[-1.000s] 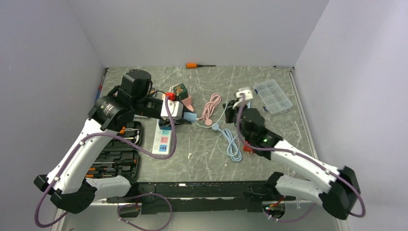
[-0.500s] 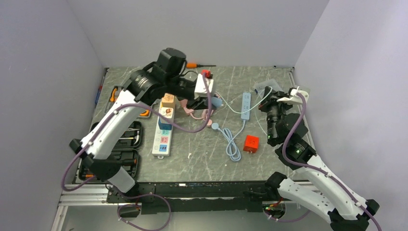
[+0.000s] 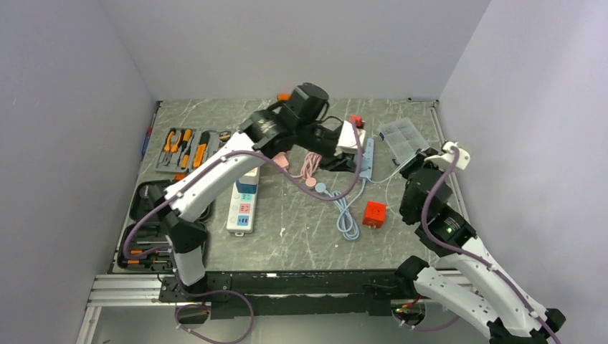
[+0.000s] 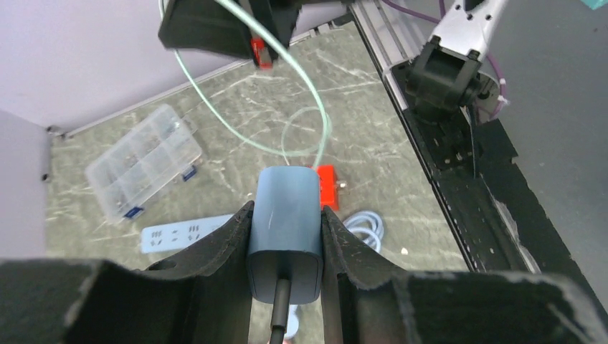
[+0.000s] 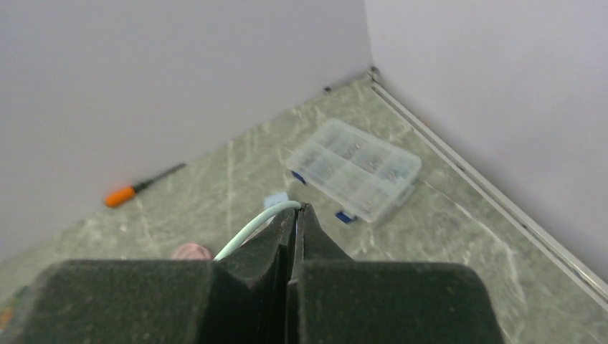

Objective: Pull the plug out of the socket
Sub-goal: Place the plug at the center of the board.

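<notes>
A blue plug (image 4: 285, 229) with a black cord sits clamped between my left gripper's fingers (image 4: 285, 208), held in the air above the table. In the top view the left gripper (image 3: 337, 158) hangs right of centre, beside a light blue strip (image 3: 368, 156). The white socket strip (image 3: 242, 206) lies far to its left, still carrying other plugs at its far end. My right gripper (image 5: 297, 208) is shut on a thin pale green cable (image 5: 251, 229). It stands near the right edge (image 3: 416, 163).
A red cube (image 3: 374, 213) and a coiled pale blue cable (image 3: 348, 219) lie near the middle, with a pink cable (image 3: 311, 163) behind them. A clear compartment box (image 3: 406, 137) sits at the back right. Open tool cases (image 3: 183, 145) fill the left side. An orange screwdriver (image 5: 140, 188) lies by the back wall.
My left arm has swung from the white socket strip to the right, carrying the blue plug. The right arm drew back toward the right edge with the pale green cable.
</notes>
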`<action>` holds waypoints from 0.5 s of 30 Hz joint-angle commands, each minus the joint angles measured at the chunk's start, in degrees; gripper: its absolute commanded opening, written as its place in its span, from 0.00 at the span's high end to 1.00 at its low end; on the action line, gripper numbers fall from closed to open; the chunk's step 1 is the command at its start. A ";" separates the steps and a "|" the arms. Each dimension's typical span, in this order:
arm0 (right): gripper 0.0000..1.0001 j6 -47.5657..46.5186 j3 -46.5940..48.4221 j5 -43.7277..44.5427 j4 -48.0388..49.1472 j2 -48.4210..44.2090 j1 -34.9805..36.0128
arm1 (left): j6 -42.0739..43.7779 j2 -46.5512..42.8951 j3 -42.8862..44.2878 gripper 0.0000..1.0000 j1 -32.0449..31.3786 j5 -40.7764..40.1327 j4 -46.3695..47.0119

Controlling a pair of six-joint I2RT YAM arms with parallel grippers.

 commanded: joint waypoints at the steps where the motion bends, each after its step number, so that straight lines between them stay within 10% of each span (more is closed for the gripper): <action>1: 1.00 16.65 2.00 0.82 -18.48 5.10 -2.27 | -6.82 8.42 1.74 1.00 -1.16 -0.80 7.34; 7: 0.98 30.07 1.49 -3.97 -30.05 11.35 -7.29 | -13.52 17.60 3.97 1.00 -1.14 -3.15 11.42; 15: 0.50 41.33 -3.58 -15.93 -37.33 13.00 -11.33 | -21.38 21.50 -1.43 1.00 -0.99 -6.87 18.96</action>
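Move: The open board between the red cube and the light-blue power strip lies about 6 cm ahead of the plug-holding left hand, 8 cm right and 35 cm below. On the board, from that hand, the cube is 8 cm right and 1 cm back, the strip 16 cm ahead and 7 cm right, the coiled blue cord 3 cm back and 1 cm right. From the right hand, that open spot is 8 cm left, level fore and aft, 32 cm down. The blue plug, still pinched in the left fingers, is carried down some 17 cm, drifting right and a little forward over the open board beside the red cube, while the hand tips its fingers further down and rolls. The right hand, pinching the pale cable at first, sinks about 15 cm, tips its fingers down some 25 degrees, then opens to about half and lets go of the cable. ##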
